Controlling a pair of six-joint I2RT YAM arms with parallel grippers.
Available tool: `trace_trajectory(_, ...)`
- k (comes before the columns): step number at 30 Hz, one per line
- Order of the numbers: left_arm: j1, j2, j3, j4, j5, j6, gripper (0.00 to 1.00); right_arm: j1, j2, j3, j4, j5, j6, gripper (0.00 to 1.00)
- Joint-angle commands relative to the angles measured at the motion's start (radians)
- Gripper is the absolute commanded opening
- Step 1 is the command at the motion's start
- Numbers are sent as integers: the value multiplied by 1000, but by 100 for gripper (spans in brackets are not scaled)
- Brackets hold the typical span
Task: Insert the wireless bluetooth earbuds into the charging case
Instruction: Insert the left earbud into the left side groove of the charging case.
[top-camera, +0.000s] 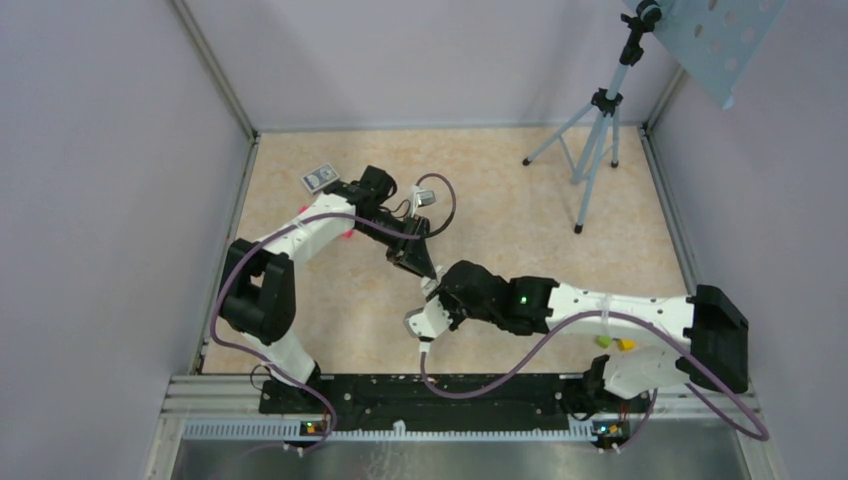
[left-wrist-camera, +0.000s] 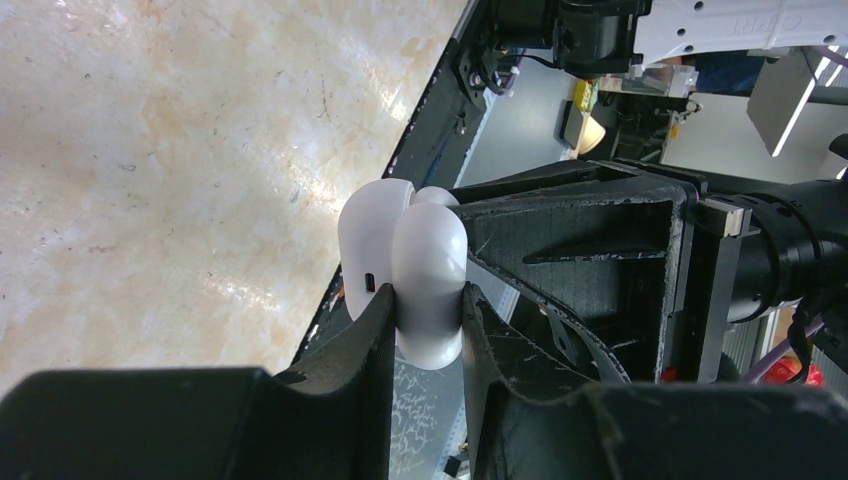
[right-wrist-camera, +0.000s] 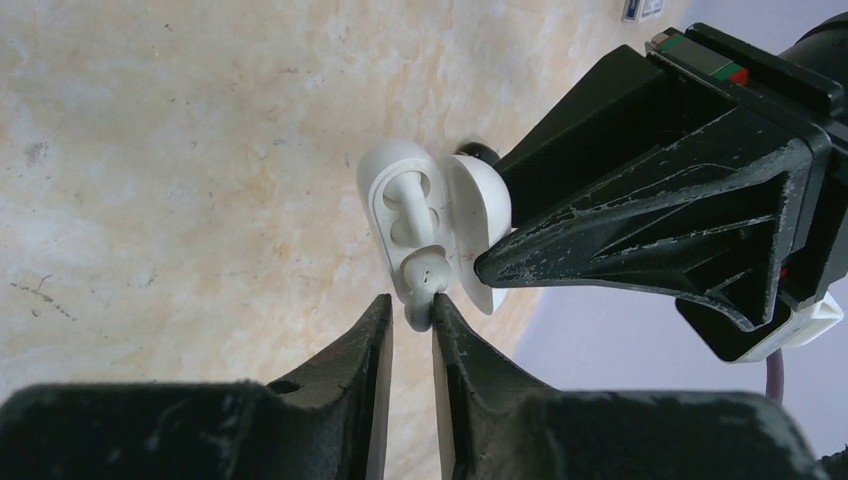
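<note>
My left gripper (left-wrist-camera: 428, 300) is shut on the white charging case (left-wrist-camera: 425, 280), held up off the table. In the right wrist view the case (right-wrist-camera: 392, 170) has its lid (right-wrist-camera: 480, 215) swung open, with a left finger (right-wrist-camera: 640, 200) pressing on it. One white earbud (right-wrist-camera: 425, 275) sits at the case's lower well, its stem poking out between the fingertips of my right gripper (right-wrist-camera: 410, 305). Those jaws stand slightly apart, with a gap on the left of the stem. A white earbud-like shape (right-wrist-camera: 405, 195) fills the upper well. The two grippers meet mid-table, left (top-camera: 425, 268) and right (top-camera: 432, 290).
A grey patterned card-like box (top-camera: 319, 178) lies at the far left of the table. A tripod (top-camera: 596, 140) stands at the far right. Walls close in both sides, and a black rail (top-camera: 400, 400) runs along the near edge.
</note>
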Motion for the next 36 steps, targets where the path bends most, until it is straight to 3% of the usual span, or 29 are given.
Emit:
trace_trajectory(1, -2, -29, 36, 2, 65, 3, 0, 13, -16, -21, 32, -11, 24, 21)
trace_trajectory(13, -4, -14, 36, 0, 54, 5, 0, 13, -84, -40, 97, -58, 112, 34)
trace_trajectory(19, -4, -11, 36, -1, 55, 5, 0, 11, -117, -48, 141, -74, 158, 51)
trace_trajectory(22, -3, -11, 35, -2, 54, 4, 0, 4, -130, -47, 150, -78, 186, 66)
trace_trajectory(30, -3, -9, 35, 0, 54, 5, 0, -23, -227, -54, 167, -102, 283, 70)
trace_trajectory(36, -3, -3, 37, 1, 55, 8, 0, -91, -379, -106, 223, -164, 481, 79)
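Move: The left earbud sits right at the right hand's fingertips, in the case groove, with the loosening fingers still around it. From that hand the middle of the charging case is about 1 cm to the left and level with it; the other earbud lies some 3 cm to the left, already in its groove; the open lid stands about 2 cm ahead and 1 cm left. For the left hand, which grips the case, the left earbud is about 2 cm to the right and 1 cm back. Upward and slightly back, slowly at first and then faster, the right hand comes away from the left earbud, rising about 7 cm. Its fingers, already loosening, spread wide and lose their hold, while the wrist tips the fingers up towards level by nearly 30 degrees. The left hand holds the case still in its pinch. ##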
